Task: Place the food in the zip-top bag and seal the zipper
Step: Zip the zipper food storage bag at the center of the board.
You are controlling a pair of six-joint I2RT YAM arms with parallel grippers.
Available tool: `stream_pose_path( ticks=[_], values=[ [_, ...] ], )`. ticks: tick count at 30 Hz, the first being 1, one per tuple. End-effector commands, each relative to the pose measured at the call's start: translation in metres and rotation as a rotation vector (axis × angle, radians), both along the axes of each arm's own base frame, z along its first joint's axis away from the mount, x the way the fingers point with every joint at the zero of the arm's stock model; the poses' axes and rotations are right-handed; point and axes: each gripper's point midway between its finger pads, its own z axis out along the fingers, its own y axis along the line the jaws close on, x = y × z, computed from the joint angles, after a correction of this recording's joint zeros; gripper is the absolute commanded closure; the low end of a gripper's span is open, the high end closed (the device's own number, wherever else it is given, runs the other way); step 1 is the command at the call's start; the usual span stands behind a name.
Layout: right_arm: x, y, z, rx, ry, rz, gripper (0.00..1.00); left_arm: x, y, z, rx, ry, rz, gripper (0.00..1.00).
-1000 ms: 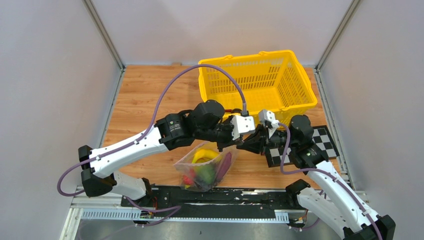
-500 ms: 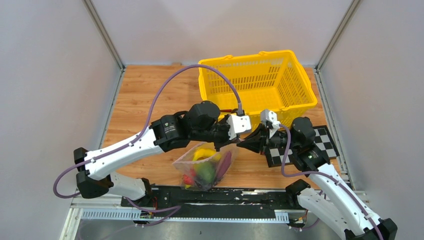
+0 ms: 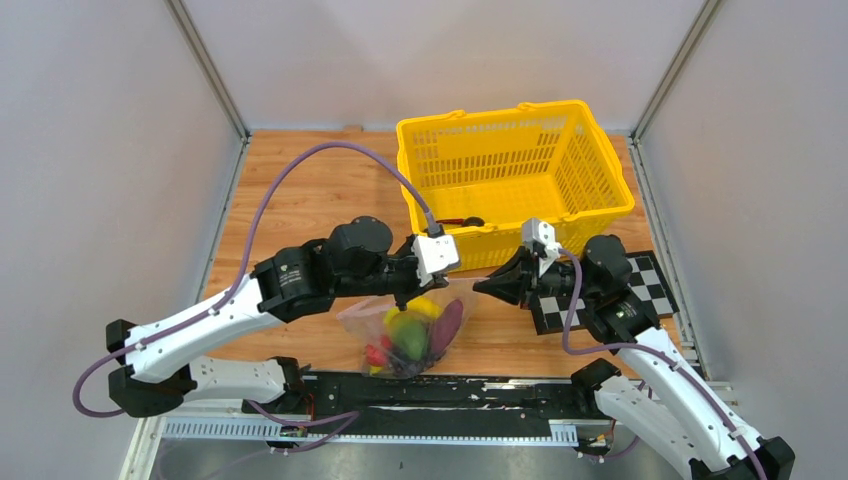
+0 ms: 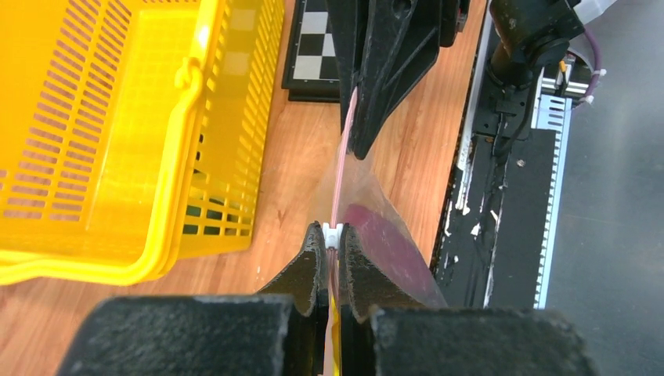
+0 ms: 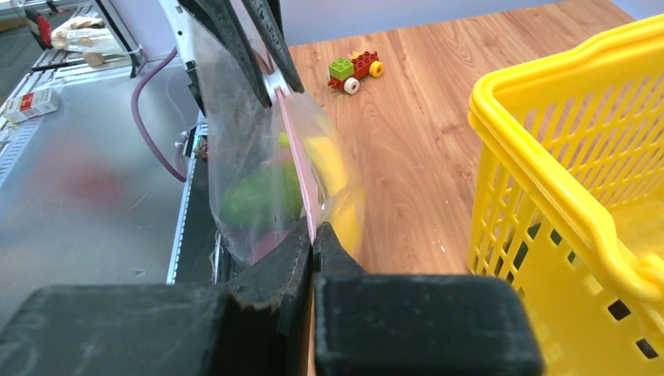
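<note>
The zip-top bag [image 3: 400, 335] hangs between my two grippers just above the table's near edge. Inside it lies the food: a yellow banana [image 3: 422, 306], a green piece [image 3: 408, 340], a dark purple piece [image 3: 447, 325] and a red piece [image 3: 376, 355]. My left gripper [image 4: 333, 235] is shut on the zipper [image 4: 341, 164] at its small white tab [image 4: 333, 229]. At the strip's other end my right gripper [image 5: 313, 233] is shut on the bag's pink mouth edge [image 5: 294, 149]. The strip runs taut and straight from one gripper to the other.
A yellow mesh basket [image 3: 515, 160] stands at the back right, close behind both grippers, with a small dark item on its floor. A checkerboard plate [image 3: 645, 285] lies under the right arm. A small colourful toy car [image 5: 356, 66] sits on the wood to the left.
My left gripper has slid left along the zipper, away from the right gripper, and the bag's mouth now stretches longer between them. The right gripper has stayed put.
</note>
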Motion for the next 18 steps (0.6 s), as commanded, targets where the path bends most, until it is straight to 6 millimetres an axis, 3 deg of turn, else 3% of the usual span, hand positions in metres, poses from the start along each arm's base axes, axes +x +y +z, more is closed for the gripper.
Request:
stream_pose_path(
  ticks=[1,3,6,9,12,18],
  values=[
    [-0.007,0.001,0.024,0.051,-0.085,0.052,1.00,0.000,0.014,0.012,-0.043,0.015,0.050,1.00],
    [-0.010,0.003,0.026,0.047,-0.079,0.085,0.92,-0.003,0.006,0.014,-0.065,0.028,0.025,1.00],
    [-0.008,0.003,0.032,0.036,-0.100,0.086,0.64,-0.008,-0.006,0.015,-0.084,0.051,-0.023,1.00],
    [-0.008,0.003,0.038,0.022,-0.140,0.092,0.44,-0.012,-0.015,0.015,-0.081,0.071,-0.059,1.00],
    [-0.006,0.004,0.040,-0.001,-0.158,0.111,0.39,-0.014,-0.020,0.016,-0.084,0.080,-0.078,1.00],
    [-0.014,0.015,0.031,-0.049,-0.111,0.206,0.40,-0.014,-0.025,0.022,-0.114,0.083,-0.086,1.00]
  ],
)
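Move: The zipper's right end is already pinched in the right hand. It lies about 6 cm to the right of the left hand, level with it fore and aft and some 3 cm lower; the left fingers already hold the white slider. The bagged food hangs about 5 cm back, 6 cm left and 17 cm below the left hand. From the right hand, the yellow basket's middle is roughly 25 cm ahead, 8 cm right and 18 cm down. The zipper's right end is let go: the right fingers spread to a bit over half open around it, and that hand rises about 3 cm, tipping up slightly. The left hand keeps its pinch on the slider; after a slight lift it swings back to the right towards the open fingers, some 2 cm, sinking and drawing back about a centimetre. ##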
